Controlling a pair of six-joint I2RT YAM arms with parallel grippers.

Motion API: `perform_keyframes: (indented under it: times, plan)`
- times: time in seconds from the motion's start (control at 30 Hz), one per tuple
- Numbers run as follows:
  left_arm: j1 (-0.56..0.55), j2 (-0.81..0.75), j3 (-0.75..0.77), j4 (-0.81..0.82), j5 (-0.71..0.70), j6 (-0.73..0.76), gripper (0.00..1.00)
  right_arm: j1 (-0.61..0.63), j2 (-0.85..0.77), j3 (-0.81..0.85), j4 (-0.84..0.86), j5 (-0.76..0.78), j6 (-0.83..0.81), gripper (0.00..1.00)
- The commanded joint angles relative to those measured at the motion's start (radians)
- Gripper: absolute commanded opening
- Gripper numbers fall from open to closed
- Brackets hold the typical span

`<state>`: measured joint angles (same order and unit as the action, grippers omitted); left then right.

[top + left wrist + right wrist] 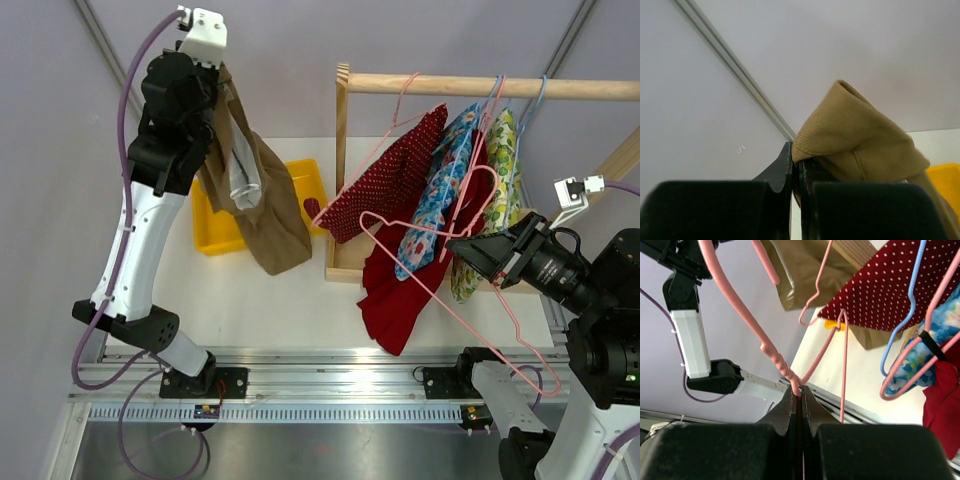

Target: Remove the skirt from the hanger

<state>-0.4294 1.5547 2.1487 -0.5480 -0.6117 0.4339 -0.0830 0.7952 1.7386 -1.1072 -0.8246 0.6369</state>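
Note:
The tan skirt hangs free in the air from my left gripper, which is raised high at the back left and shut on the skirt's top edge. In the left wrist view the bunched tan cloth sits pinched between the closed jaws of the left gripper. The pink wire hanger is bare and tilted in front of the rack. My right gripper is shut on the hanger's twisted neck, as the right wrist view shows at the jaw tips of the right gripper.
A yellow bin stands on the table behind the hanging skirt. The wooden rack carries a red polka-dot garment, floral garments and a plain red one on pink and blue hangers, close to my right gripper.

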Motion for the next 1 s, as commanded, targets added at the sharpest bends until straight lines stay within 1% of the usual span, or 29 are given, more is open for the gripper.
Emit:
perform_keyframes:
  times: [0.0, 0.07, 0.13, 0.17, 0.27, 0.3, 0.33, 0.37, 0.4, 0.43, 0.47, 0.5, 0.53, 0.57, 0.6, 0.63, 0.67, 0.7, 0.73, 0.77, 0.8, 0.83, 0.9, 0.97]
  plan:
    - [0.06, -0.004, 0.102, 0.128, 0.111, -0.08, 0.0, 0.02, -0.017, -0.008, -0.006, 0.025, -0.049, 0.0]
    - [0.089, 0.076, 0.199, 0.114, 0.127, -0.098, 0.0, 0.023, -0.021, -0.019, 0.004, 0.022, -0.049, 0.0]
    - [0.135, 0.114, 0.24, 0.094, 0.182, -0.145, 0.0, 0.023, -0.019, -0.013, 0.015, 0.015, -0.043, 0.0]
    - [0.147, 0.123, 0.238, 0.092, 0.188, -0.184, 0.0, 0.023, -0.016, -0.005, 0.02, 0.015, -0.043, 0.0]
    - [0.175, 0.148, 0.211, 0.091, 0.205, -0.218, 0.0, 0.023, -0.004, 0.07, 0.023, 0.05, -0.062, 0.0]
    - [0.179, 0.153, 0.189, 0.091, 0.21, -0.225, 0.0, 0.023, 0.002, 0.123, 0.029, 0.07, -0.078, 0.0]
    - [0.184, 0.156, 0.165, 0.095, 0.21, -0.231, 0.0, 0.025, 0.009, 0.154, 0.027, 0.126, -0.088, 0.0]
    - [0.184, 0.156, 0.101, 0.092, 0.21, -0.251, 0.0, 0.023, 0.018, 0.188, 0.023, 0.162, -0.101, 0.0]
    - [0.184, 0.15, 0.059, 0.092, 0.213, -0.267, 0.0, 0.023, 0.041, 0.259, 0.008, 0.195, -0.127, 0.0]
    - [0.184, 0.139, 0.01, 0.102, 0.216, -0.28, 0.0, 0.023, 0.051, 0.292, -0.002, 0.275, -0.138, 0.0]
    - [0.184, 0.102, -0.118, 0.115, 0.214, -0.318, 0.0, 0.023, 0.064, 0.318, 0.001, 0.316, -0.152, 0.0]
    - [0.184, 0.082, -0.183, 0.135, 0.21, -0.337, 0.0, 0.023, 0.064, 0.343, 0.009, 0.356, -0.155, 0.0]
    - [0.184, 0.059, -0.257, 0.175, 0.213, -0.371, 0.0, 0.023, 0.062, 0.348, 0.024, 0.433, -0.157, 0.0]
    - [0.185, 0.042, -0.31, 0.187, 0.217, -0.389, 0.0, 0.023, 0.061, 0.352, 0.038, 0.474, -0.163, 0.0]
    - [0.185, 0.013, -0.41, 0.192, 0.222, -0.411, 0.01, 0.023, 0.059, 0.357, 0.056, 0.516, -0.169, 0.0]
    - [0.185, 0.002, -0.446, 0.186, 0.233, -0.429, 0.03, 0.023, 0.061, 0.363, 0.058, 0.604, -0.175, 0.0]
    - [0.185, -0.008, -0.478, 0.177, 0.239, -0.486, 0.14, 0.023, 0.07, 0.374, 0.044, 0.648, -0.187, 0.0]
    - [0.185, -0.016, -0.515, 0.169, 0.243, -0.506, 0.27, 0.025, 0.076, 0.389, 0.04, 0.691, -0.195, 0.0]
    - [0.185, -0.027, -0.57, 0.152, 0.26, -0.523, 0.54, 0.025, 0.079, 0.391, 0.037, 0.766, -0.201, 0.0]
    - [0.185, -0.027, -0.594, 0.143, 0.266, -0.543, 0.91, 0.023, 0.084, 0.389, 0.037, 0.792, -0.212, 0.0]
    - [0.184, -0.025, -0.607, 0.125, 0.27, -0.553, 0.99, 0.023, 0.091, 0.378, 0.041, 0.814, -0.233, 0.0]
    - [0.185, -0.016, -0.613, 0.081, 0.264, -0.561, 0.99, 0.023, 0.098, 0.372, 0.046, 0.855, -0.24, 0.0]
    - [0.185, -0.016, -0.616, 0.034, 0.253, -0.581, 0.99, 0.023, 0.119, 0.358, 0.053, 0.887, -0.253, 0.0]
    - [0.184, -0.059, -0.653, 0.014, 0.244, -0.586, 0.99, 0.023, 0.134, 0.355, 0.064, 0.917, -0.263, 0.0]
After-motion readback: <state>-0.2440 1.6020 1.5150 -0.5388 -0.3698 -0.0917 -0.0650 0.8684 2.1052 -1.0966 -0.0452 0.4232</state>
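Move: The yellow tray, where the brown skirt held in the left hand is being taken, lies about 50 cm below that hand, some 5 cm ahead and 8 cm to its right; the polka-dot garment hangs roughly 32 cm to its right, 4 cm back and 22 cm lower. From the right hand, holding the pink hanger, the rail's free right stretch is some 26 cm ahead, 17 cm right and 8 cm up; the lemon-print garment hangs 25 cm ahead, 9 cm right, 18 cm lower. The left fingers let go of the brown skirt over the yellow tray: the hand first carries the skirt forward about 8 cm, then sinks nearly 30 cm, easing back a little and tipping down some 30 degrees before opening wide. The right hand keeps its pinch on the pink hanger, waits, then swings right and up towards the rail's free stretch, turning clockwise and tilting its fingers up. ##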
